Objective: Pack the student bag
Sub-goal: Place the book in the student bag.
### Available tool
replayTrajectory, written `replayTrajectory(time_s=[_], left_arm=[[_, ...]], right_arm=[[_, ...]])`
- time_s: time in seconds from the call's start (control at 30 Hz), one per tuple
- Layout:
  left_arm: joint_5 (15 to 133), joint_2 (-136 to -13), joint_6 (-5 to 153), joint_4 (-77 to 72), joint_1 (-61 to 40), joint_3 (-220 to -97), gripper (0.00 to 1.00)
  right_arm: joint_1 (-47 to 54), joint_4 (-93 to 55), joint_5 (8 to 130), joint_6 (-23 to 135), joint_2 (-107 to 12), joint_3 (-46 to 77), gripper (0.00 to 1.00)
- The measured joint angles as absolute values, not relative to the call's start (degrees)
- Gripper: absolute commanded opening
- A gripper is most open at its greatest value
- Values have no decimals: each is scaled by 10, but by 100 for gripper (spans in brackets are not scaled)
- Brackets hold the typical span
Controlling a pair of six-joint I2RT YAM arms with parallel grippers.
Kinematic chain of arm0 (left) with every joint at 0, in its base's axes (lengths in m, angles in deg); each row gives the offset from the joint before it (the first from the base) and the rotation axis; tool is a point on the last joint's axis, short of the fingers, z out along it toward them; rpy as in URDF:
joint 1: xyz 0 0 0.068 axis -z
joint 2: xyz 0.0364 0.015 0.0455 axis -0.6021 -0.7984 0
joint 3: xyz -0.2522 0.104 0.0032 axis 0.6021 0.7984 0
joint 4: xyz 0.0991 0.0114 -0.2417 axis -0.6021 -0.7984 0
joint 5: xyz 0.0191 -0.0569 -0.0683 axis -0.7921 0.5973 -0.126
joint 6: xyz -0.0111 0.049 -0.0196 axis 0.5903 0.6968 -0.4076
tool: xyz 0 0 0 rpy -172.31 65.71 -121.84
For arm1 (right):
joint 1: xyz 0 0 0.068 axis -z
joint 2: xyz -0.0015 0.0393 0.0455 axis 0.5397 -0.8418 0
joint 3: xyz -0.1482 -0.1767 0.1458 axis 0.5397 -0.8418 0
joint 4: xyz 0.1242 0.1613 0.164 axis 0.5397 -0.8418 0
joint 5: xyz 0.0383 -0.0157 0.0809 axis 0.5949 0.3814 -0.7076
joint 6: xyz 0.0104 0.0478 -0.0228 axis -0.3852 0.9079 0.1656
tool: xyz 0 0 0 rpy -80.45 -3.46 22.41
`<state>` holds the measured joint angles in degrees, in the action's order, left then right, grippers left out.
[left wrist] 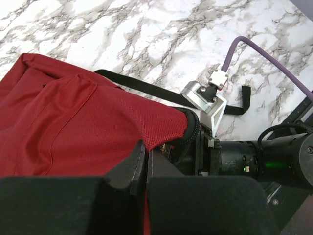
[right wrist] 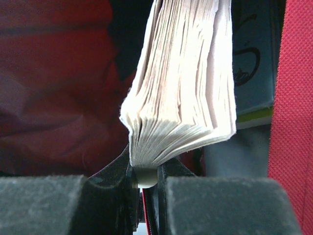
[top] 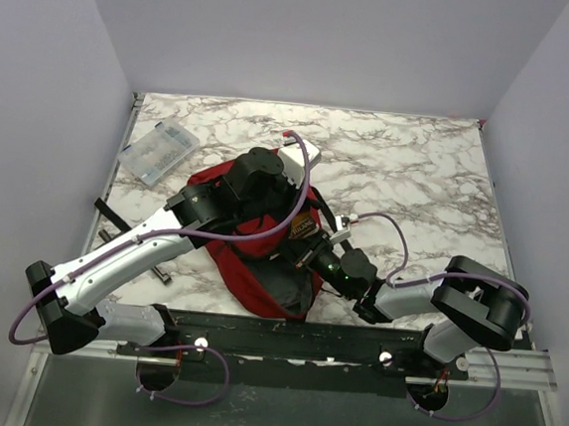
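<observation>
The student bag [top: 250, 270], dark red with black straps, lies in the middle of the table near the arms. My left gripper [left wrist: 145, 149] is shut on the edge of the bag's red fabric [left wrist: 73, 122] and holds it up at the opening. My right gripper [right wrist: 144, 169] reaches into the bag's mouth [top: 306, 250], shut on the corner of a thick book [right wrist: 186, 88] whose fanned page edges face the camera. Red bag cloth [right wrist: 293, 98] surrounds the book. Beside it, inside the bag, stands a teal-covered book [right wrist: 252, 63].
A clear plastic case [top: 158, 152] lies at the back left of the marble table [top: 418, 165]. My white camera mount [top: 307, 151] shows behind the left wrist. A black strap [left wrist: 146, 88] trails over the table beside the bag. The right arm's wrist [left wrist: 244, 159] sits close to my left fingers.
</observation>
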<state>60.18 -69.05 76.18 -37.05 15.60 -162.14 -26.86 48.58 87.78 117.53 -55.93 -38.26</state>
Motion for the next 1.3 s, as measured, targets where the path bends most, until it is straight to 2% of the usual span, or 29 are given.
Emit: replayTrajectory(time_s=[0.2,0.3,0.43,0.67,0.97,1.17,1.3], left_arm=[[632,-704,773,-371,156,-1636,0],[636,-703,772,-371,154,-1636,0],[602,-686,747,-357,156,-1626,0],[537,-668,703,-304,156,-1620,0],[598,-718,686,-293,160,-1658,0],[618,-713,709,-268,172,-1658,0],[618,-703,712,-261,175,-1658,0]], right_arm=[[-267,468,886,1189,-555,-383,14],[-265,478,876,1206,-565,-391,5],[-264,465,861,1228,-557,-428,1],[-261,351,856,1239,-465,-444,1],[-261,235,864,1284,-452,-402,1],[-261,128,868,1314,-386,-398,0],[-258,93,880,1313,-365,-396,4]])
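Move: The right hand already holds the book by its edge; the student bag's middle lies roughly 4 cm ahead, 9 cm left and 8 cm below it. The packed books are some 8 cm ahead, level sideways and 5 cm lower, and the gripped rim 14 cm ahead, 2 cm left and 10 cm higher. From the left hand, which holds that rim, the bag's middle is about 9 cm back, 8 cm left and 16 cm down. Right hand lowers the pinched book and goes right, about 5 cm each, tipping down; left lifts the rim 6 cm. ##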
